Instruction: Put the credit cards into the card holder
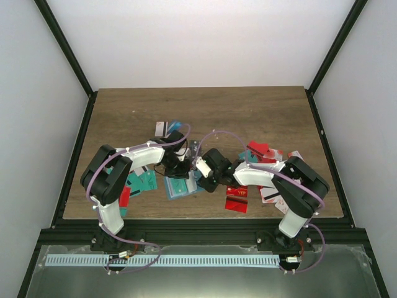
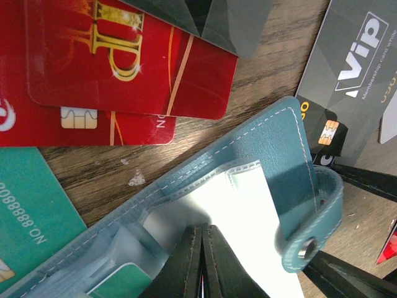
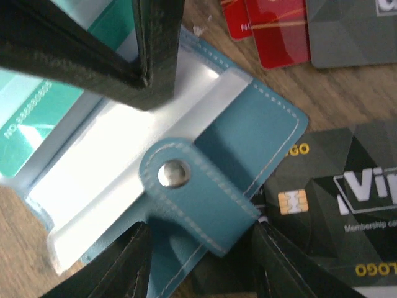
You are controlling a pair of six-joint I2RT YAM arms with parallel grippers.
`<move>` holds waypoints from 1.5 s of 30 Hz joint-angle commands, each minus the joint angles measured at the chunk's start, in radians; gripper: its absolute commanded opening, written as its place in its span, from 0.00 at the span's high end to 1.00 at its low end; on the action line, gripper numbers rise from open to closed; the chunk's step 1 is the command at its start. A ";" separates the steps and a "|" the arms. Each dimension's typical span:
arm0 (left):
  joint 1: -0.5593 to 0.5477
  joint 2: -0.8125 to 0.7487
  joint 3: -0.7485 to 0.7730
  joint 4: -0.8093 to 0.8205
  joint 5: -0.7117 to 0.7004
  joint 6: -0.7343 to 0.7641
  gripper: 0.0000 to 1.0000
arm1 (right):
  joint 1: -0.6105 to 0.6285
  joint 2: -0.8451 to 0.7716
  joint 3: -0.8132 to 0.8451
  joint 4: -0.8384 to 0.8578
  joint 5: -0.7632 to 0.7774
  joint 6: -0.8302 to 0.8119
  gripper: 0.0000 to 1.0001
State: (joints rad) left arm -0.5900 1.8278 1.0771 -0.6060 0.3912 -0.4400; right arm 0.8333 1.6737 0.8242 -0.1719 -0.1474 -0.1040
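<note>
The teal-blue card holder (image 1: 180, 188) lies open on the table between both arms. My left gripper (image 2: 203, 228) is shut, its tips pressed on the clear sleeve over the pale lining of the card holder (image 2: 273, 149); a teal-green card (image 2: 124, 279) sits in a sleeve beside it. My right gripper (image 3: 203, 231) is open, one finger on each side of the clasp tab (image 3: 198, 198) with its metal snap. Loose credit cards lie around: red ones (image 2: 124, 62), a black one (image 3: 347, 205) and a teal-green one (image 2: 31, 205).
More cards lie scattered: teal-green ones (image 1: 141, 181) by the left arm, a red one (image 1: 237, 198) near the front, red and white ones (image 1: 260, 151) at the right, a few (image 1: 164, 128) further back. The left gripper's dark fingers (image 3: 93, 49) fill the top of the right wrist view.
</note>
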 commanded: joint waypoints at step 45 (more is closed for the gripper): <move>-0.007 0.031 0.014 -0.029 0.008 0.058 0.96 | 0.013 0.074 0.107 0.187 0.173 0.014 0.82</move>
State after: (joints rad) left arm -0.5892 1.8339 1.0836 -0.6159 0.4026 -0.3912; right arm 0.8413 1.7409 0.8886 0.0071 0.0116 -0.0895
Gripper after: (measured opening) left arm 0.039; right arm 0.255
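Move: The right gripper's half-open fingers already straddle the card holder's clasp strap, which lies about 1 cm ahead and 1 cm to the left, just under the hand point. From that hand, the nearest VIP card lies some 5 cm ahead and 2 cm right, the red cards about 7 cm ahead and 5 cm left, and the teal card in the sleeve some 3 cm back and 8 cm left. From the left gripper, the strap is roughly 5 cm right and 1 cm back. Keep the left gripper's closed fingertips planted on the clear sleeve as the pivot. Sweep the right gripper about 5 cm forward and 2 cm left, taking the clasp strap along between its fingers, and lift it some 2 cm over the second half while the fingertips swing forward about 10 degrees. At the end, narrow the fingers onto the strap. ##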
